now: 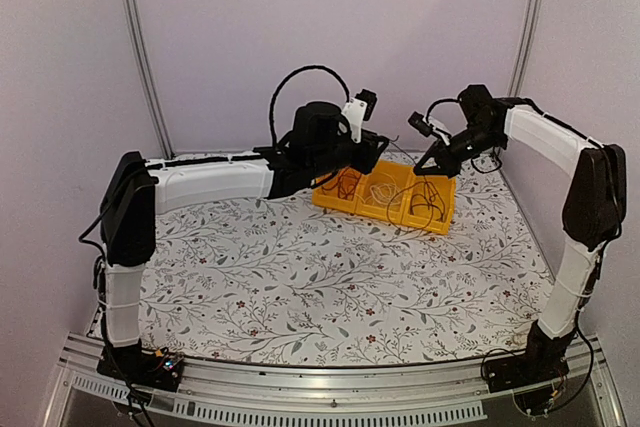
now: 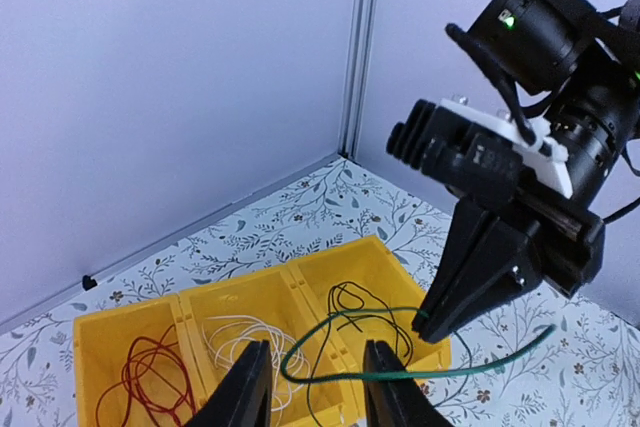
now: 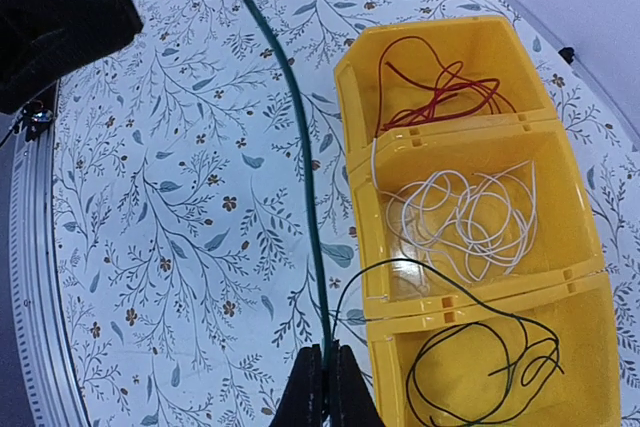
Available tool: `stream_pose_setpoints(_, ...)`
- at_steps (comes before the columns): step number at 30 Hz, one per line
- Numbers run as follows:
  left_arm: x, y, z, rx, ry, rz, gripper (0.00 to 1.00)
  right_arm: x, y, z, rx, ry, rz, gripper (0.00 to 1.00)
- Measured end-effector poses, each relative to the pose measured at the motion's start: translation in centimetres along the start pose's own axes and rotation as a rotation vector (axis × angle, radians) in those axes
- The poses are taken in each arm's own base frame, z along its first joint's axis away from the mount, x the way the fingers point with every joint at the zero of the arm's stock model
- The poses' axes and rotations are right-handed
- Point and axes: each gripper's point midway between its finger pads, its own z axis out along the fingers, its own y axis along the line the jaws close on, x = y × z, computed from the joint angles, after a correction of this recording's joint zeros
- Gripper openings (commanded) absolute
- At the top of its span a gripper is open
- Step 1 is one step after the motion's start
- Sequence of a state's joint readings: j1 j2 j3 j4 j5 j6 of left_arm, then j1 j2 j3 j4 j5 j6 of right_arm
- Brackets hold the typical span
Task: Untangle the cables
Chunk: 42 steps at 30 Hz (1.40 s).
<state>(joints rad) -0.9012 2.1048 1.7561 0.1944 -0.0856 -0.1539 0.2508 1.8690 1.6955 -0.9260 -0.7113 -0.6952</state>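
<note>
A yellow three-bin tray (image 1: 380,215) sits at the back of the table. Its bins hold a red-brown cable (image 3: 440,92), a white cable (image 3: 470,217) and the loops of a dark green cable (image 3: 480,357), one in each. Part of the dark green cable (image 3: 300,147) hangs in the air beside the tray. My right gripper (image 3: 325,392) is shut on it, above the tray's green-cable end (image 1: 425,167). My left gripper (image 2: 315,387) is open above the tray. The green cable (image 2: 340,379) loops across the gap between its fingers, then runs up to the right gripper (image 2: 440,312).
The table has a floral cloth (image 1: 300,277) and pale walls close behind and to the right. The tray (image 2: 230,282) lies at the back, a little right of centre. An aluminium rail (image 1: 320,387) runs along the near edge between the arm bases.
</note>
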Motion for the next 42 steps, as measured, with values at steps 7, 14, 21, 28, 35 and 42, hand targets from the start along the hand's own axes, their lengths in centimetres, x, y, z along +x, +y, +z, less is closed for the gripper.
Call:
stream_pose_setpoints(7, 0.1, 1.6, -4.9, -0.068, 0.028, 0.007, 0.36, -1.5, -5.1, -6.1, 0.204, -0.015, -0.056, 0.00)
stream_pose_setpoints(14, 0.5, 3.0, -8.6, -0.132, 0.037, 0.006, 0.36, -1.0, -8.2, -9.2, 0.350, 0.025, -0.100, 0.00)
stream_pose_setpoints(21, 2.9, 3.7, -8.9, -0.161, 0.094, 0.014, 0.36, -0.2, -10.4, -9.1, 0.460, 0.081, -0.131, 0.00)
stream_pose_setpoints(28, 3.0, 3.9, -9.2, -0.169, 0.098, 0.014, 0.36, 1.0, -13.3, -9.7, 0.602, 0.144, -0.137, 0.00)
stream_pose_setpoints(35, 4.6, 4.1, -9.5, -0.177, 0.132, 0.008, 0.36, 0.3, -14.9, -9.5, 0.702, 0.134, -0.161, 0.00)
stream_pose_setpoints(42, 5.5, 4.2, -9.6, -0.183, 0.148, -0.005, 0.36, -0.4, -13.1, -4.9, 0.646, 0.104, -0.200, 0.00)
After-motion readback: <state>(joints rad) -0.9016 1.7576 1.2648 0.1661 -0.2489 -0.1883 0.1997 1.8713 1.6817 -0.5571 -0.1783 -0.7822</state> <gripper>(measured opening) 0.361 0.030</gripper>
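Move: Just below and ahead is the right compartment of the yellow bin, where the green cable pinched in the right fingers is being taken: about 7 cm forward, 7 cm right and 18 cm below that hand. The middle compartment lies roughly 9 cm ahead and 4 cm left of it, the left one 12 cm ahead and 15 cm left. From the left hand, whose fingers are already parted at the cable, the right compartment is some 6 cm forward, 13 cm right and 25 cm down. Carrying the pinched green cable forward and right, the right hand first rises about 5 cm, then sinks again, while its fingers swing clockwise from pointing left to forward, still slanting down; over the right compartment's far side it doubles back some 5 cm to the left. The left hand, fingers still parted, draws off about 10 cm left, slightly back and down, away from the cable. ##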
